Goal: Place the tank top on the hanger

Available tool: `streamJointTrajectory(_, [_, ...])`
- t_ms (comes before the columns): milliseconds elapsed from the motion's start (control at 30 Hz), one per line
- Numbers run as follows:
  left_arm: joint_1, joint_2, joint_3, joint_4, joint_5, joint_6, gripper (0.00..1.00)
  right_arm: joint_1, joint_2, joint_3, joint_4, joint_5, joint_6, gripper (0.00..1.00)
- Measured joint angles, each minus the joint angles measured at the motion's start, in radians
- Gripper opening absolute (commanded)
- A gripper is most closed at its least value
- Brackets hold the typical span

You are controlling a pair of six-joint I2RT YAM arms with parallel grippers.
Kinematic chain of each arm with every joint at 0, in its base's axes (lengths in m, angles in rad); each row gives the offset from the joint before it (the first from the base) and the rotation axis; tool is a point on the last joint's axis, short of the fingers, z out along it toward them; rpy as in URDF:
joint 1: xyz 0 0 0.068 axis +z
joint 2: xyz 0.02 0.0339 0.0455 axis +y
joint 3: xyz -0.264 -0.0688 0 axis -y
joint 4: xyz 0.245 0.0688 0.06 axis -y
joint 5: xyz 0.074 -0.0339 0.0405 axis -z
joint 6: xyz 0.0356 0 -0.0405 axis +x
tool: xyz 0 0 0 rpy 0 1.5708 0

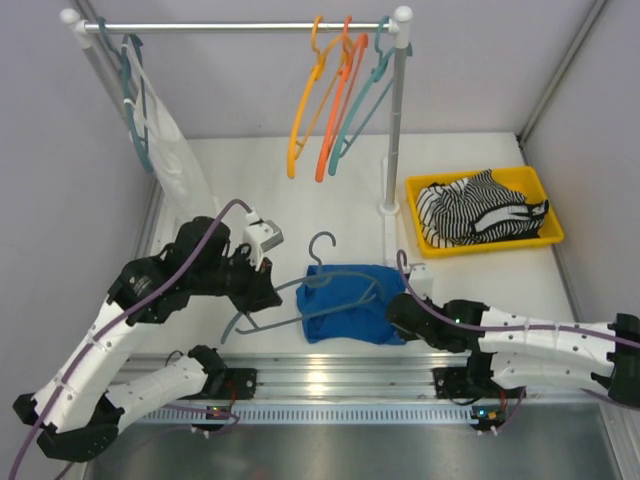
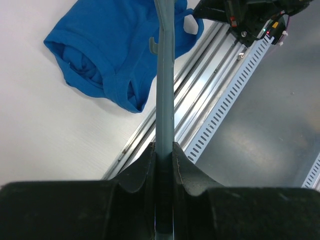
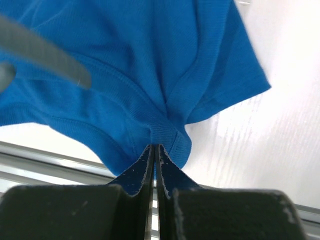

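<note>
The bright blue tank top [image 1: 350,300] lies bunched on the white table near its front edge. The dark slate-teal hanger [image 1: 322,235] is held in the air above it, hook pointing away from me. My left gripper [image 1: 262,298] is shut on the hanger's left arm. In the left wrist view the hanger bar [image 2: 164,75] runs straight out from between the fingers, over the tank top [image 2: 110,45]. My right gripper [image 1: 402,312] is at the top's right side. In the right wrist view it [image 3: 154,147] is shut on a ribbed hem of the tank top [image 3: 150,60], with the hanger [image 3: 45,55] blurred at upper left.
A clothes rack stands at the back, its post [image 1: 397,120] right of centre, carrying orange hangers [image 1: 320,100], a teal-green hanger [image 1: 365,100] and a white garment [image 1: 175,150]. A yellow tray [image 1: 490,246] holds a striped garment [image 1: 480,210]. An aluminium rail [image 1: 330,375] borders the near edge.
</note>
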Motion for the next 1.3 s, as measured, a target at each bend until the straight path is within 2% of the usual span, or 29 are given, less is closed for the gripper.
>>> streamJointTrajectory(267, [-0.051,0.028,-0.008,0.0,0.006,-0.001,0.0,-0.074,-0.057,-0.011,-0.001,-0.01,-0.048,0.0])
streamJointTrajectory(733, [-0.12,0.084,-0.114,0.078,0.01,-0.016,0.0,-0.081,-0.093,0.006,-0.009,-0.031,-0.1,0.0])
streamJointTrajectory(1067, [-0.135,0.105,-0.185,0.214,0.025,0.008,0.0,-0.082,-0.128,0.071,-0.043,-0.042,-0.132,0.0])
streamJointTrajectory(1300, [-0.136,0.091,-0.299,0.362,0.063,0.006,0.0,-0.082,-0.129,0.142,-0.069,-0.035,-0.152,0.0])
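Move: My left hand already grips the hanger. The blue tank top lies about 13 cm to its right, 8 cm ahead and some 25 cm below, with its pinched edge roughly level ahead, 24 cm right and 21 cm down. For my right hand, shut on that edge, the hanger's free end is some 7 cm ahead, 6 cm left and 6 cm above; the tank top's middle is 7 cm ahead, 12 cm left and 4 cm below, the rack foot 27 cm ahead and 4 cm left. I lower my left hand some 7 cm and carry it about 6 cm right, turning it slightly clockwise, so the hanger's free end comes down to the pinched edge. My right hand keeps its pinch, edges slightly forward, then lifts the cloth nearly straight up about 7 cm to meet the hanger. ##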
